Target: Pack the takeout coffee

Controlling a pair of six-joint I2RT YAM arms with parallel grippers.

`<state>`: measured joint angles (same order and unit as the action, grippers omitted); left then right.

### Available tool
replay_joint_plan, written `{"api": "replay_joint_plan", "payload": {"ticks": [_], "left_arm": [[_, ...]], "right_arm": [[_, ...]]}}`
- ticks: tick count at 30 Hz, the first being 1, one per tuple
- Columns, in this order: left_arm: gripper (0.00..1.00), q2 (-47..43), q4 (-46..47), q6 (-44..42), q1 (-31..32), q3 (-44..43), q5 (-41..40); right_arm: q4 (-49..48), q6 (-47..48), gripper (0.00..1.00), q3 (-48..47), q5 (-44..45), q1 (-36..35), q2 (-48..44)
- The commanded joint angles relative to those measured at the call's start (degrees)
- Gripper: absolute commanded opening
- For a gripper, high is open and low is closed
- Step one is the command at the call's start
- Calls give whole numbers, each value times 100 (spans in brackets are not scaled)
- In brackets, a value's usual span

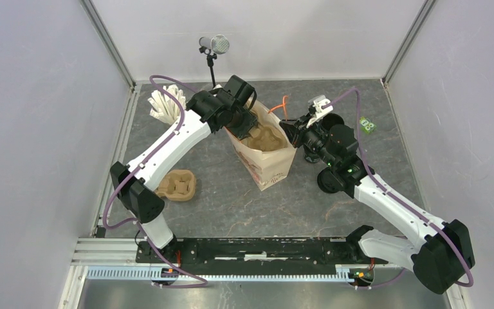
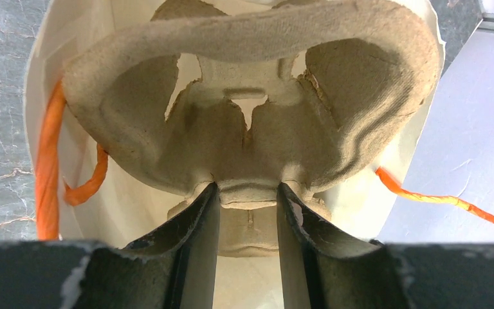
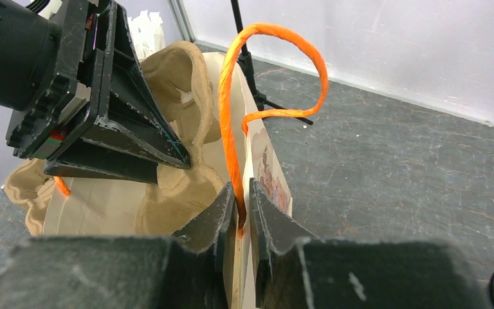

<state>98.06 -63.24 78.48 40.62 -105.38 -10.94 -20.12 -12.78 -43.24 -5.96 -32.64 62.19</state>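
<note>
A brown paper bag (image 1: 267, 166) stands open mid-table. A moulded pulp cup carrier (image 1: 265, 137) sits tilted in its mouth. My left gripper (image 1: 246, 123) is shut on the carrier's narrow middle, one finger on each side, with the carrier (image 2: 251, 96) filling the left wrist view. My right gripper (image 3: 241, 193) is shut on the bag's rim (image 3: 273, 183) where its orange handle (image 3: 283, 38) is attached. The takeout coffee, a small black cup (image 1: 329, 181), stands on the table right of the bag, partly hidden behind my right arm.
A second pulp carrier (image 1: 177, 185) lies on the table at the left. A cup of white sticks (image 1: 167, 105) stands at the back left, beside a microphone stand (image 1: 213, 45). A green packet (image 1: 367, 125) lies at the back right. Walls enclose three sides.
</note>
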Motion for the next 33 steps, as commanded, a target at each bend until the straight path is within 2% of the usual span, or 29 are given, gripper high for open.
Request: {"api": "replay_joint_plan", "payload": {"ticks": [1, 11, 13, 16, 20, 25, 30, 33], "left_arm": [[32, -45, -127, 372, 55, -82, -108], [36, -44, -126, 423, 174, 189, -8], [40, -82, -135, 436, 174, 236, -77], [53, -122, -121, 416, 175, 247, -170], [62, -165, -119, 338, 174, 199, -257], [68, -224, -121, 39, 174, 85, -375], [69, -349, -81, -177, 201, 58, -480], [70, -451, 212, -584, 218, 62, -410]], "right_arm": [[-2, 27, 18, 86, 58, -38, -54], [-20, 34, 18, 63, 58, -40, -14], [-3, 43, 19, 62, 59, -39, -25], [8, 61, 19, 66, 88, -40, -40], [0, 64, 19, 62, 84, -40, -28], [17, 87, 20, 79, 78, -38, -22], [10, 97, 20, 62, 34, -42, 26], [16, 128, 20, 49, 49, -40, 43]]}}
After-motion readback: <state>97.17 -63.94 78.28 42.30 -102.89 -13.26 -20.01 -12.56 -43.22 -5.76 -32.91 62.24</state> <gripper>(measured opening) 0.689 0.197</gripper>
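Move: The left gripper still pinches the cup carrier by its middle web, just inside the open paper bag; the bag's middle lies about 5 cm to its right, roughly level fore and aft, and some 11 cm below. The orange handle on the bag's right rim is about 10 cm right, 5 cm ahead and 4 cm above; a second carrier sits about 25 cm left, 8 cm back and 21 cm down. From the right gripper, the bag's middle lies about 7 cm left, 1 cm ahead and 15 cm below. Ease the left gripper down about 2 cm into the bag mouth while drawing it back a little over 1 cm, then spread its fingers from under half open to about two-thirds and let go of the carrier. Stay over the bag with the fingers open, easing up slightly at the end. Keep the right gripper still, pinching the bag's rim and handle. ##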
